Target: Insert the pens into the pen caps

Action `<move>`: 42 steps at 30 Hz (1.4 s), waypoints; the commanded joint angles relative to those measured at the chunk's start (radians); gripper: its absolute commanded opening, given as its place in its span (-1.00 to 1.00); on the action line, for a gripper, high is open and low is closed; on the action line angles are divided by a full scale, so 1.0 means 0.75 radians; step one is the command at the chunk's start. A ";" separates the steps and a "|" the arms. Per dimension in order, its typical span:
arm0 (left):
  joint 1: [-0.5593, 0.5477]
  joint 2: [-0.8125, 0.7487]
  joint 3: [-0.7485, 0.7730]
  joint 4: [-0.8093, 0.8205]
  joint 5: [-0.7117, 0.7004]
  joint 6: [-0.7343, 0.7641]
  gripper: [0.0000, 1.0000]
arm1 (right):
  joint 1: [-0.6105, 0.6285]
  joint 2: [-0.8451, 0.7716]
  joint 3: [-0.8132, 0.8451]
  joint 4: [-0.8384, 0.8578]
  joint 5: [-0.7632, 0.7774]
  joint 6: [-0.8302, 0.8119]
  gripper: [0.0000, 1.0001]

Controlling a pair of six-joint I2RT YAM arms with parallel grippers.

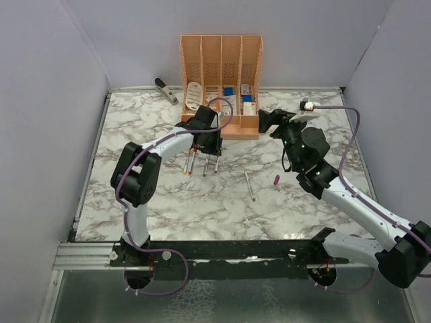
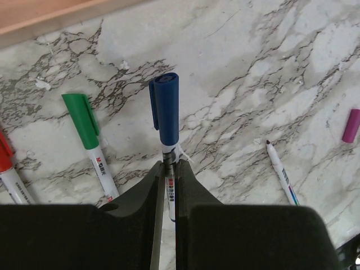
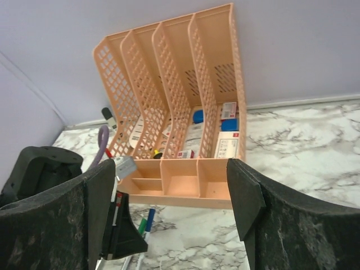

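My left gripper is shut on the white barrel of a pen that wears the blue cap, low over the marble. Left of it lie a green-capped pen and a red-capped pen. An uncapped pen with a dark tip lies to the right, apart from the loose magenta cap. My right gripper hangs open and empty above the table, facing the organizer.
The orange organizer stands at the back centre with white stationery in it, right behind my left gripper. A grey stapler lies at the back left. Grey walls close in both sides.
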 commanded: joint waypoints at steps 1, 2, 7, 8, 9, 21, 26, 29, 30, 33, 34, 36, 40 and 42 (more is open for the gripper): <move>-0.007 0.002 0.040 -0.099 -0.125 0.009 -1.00 | 0.005 -0.065 -0.036 -0.172 0.160 0.024 0.57; -0.007 -0.004 0.037 -0.100 -0.131 0.009 -1.00 | 0.004 -0.070 -0.042 -0.187 0.163 0.028 0.57; -0.008 -0.035 0.033 -0.155 -0.200 0.031 -1.00 | 0.004 -0.074 -0.054 -0.267 0.179 0.059 0.57; -0.006 -0.039 0.029 -0.166 -0.214 0.040 -1.00 | 0.004 -0.073 -0.055 -0.281 0.185 0.069 0.57; -0.004 -0.042 0.024 -0.179 -0.230 0.051 -1.00 | 0.004 -0.075 -0.057 -0.293 0.187 0.074 0.57; 0.033 -0.079 0.057 -0.269 -0.310 0.099 -1.00 | 0.004 -0.077 -0.078 -0.398 0.217 0.116 0.57; 0.055 -0.100 0.082 -0.303 -0.264 0.102 -1.00 | 0.004 -0.054 -0.075 -0.444 0.221 0.143 0.57; 0.059 -0.100 0.109 -0.323 -0.271 0.120 -1.00 | 0.004 -0.044 -0.074 -0.454 0.215 0.153 0.57; 0.063 -0.093 0.120 -0.334 -0.285 0.129 -1.00 | 0.004 -0.040 -0.075 -0.457 0.213 0.159 0.57; 0.074 -0.070 0.142 -0.352 -0.286 0.149 -1.00 | 0.004 -0.033 -0.074 -0.461 0.202 0.162 0.57; 0.076 -0.067 0.143 -0.355 -0.286 0.154 -1.00 | 0.005 -0.030 -0.073 -0.461 0.197 0.162 0.57; 0.079 -0.055 0.143 -0.360 -0.284 0.162 -1.00 | 0.005 -0.027 -0.071 -0.468 0.195 0.168 0.57; 0.086 -0.025 0.131 -0.361 -0.289 0.168 -1.00 | 0.004 -0.030 -0.072 -0.482 0.196 0.176 0.57; 0.090 -0.014 0.123 -0.360 -0.295 0.168 -1.00 | 0.006 -0.033 -0.074 -0.487 0.196 0.175 0.57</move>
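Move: The gap between the red and green pens lies about 7 cm to the left of the left hand and 4 cm back, some 4 below. Level with it, the green pen is 4 cm to the hand's left, the red 10 and the yellow 13. From the open right hand, the purple cap is roughly 8 cm back, 6 to the right and 29 below; the uncapped pen lies 10 back and 4 to the left. Leftward, low over the table, the left hand carries the still-gripped blue-capped pen about 7 cm, past the green pen to the gap beside the red; it sinks slightly, then rises a little, its fingers swinging some 15 degrees nearer straight down. Meanwhile the empty right hand, still open, sinks about 9 cm towards the purple cap, easing right and slightly back as its fingers tip down. ##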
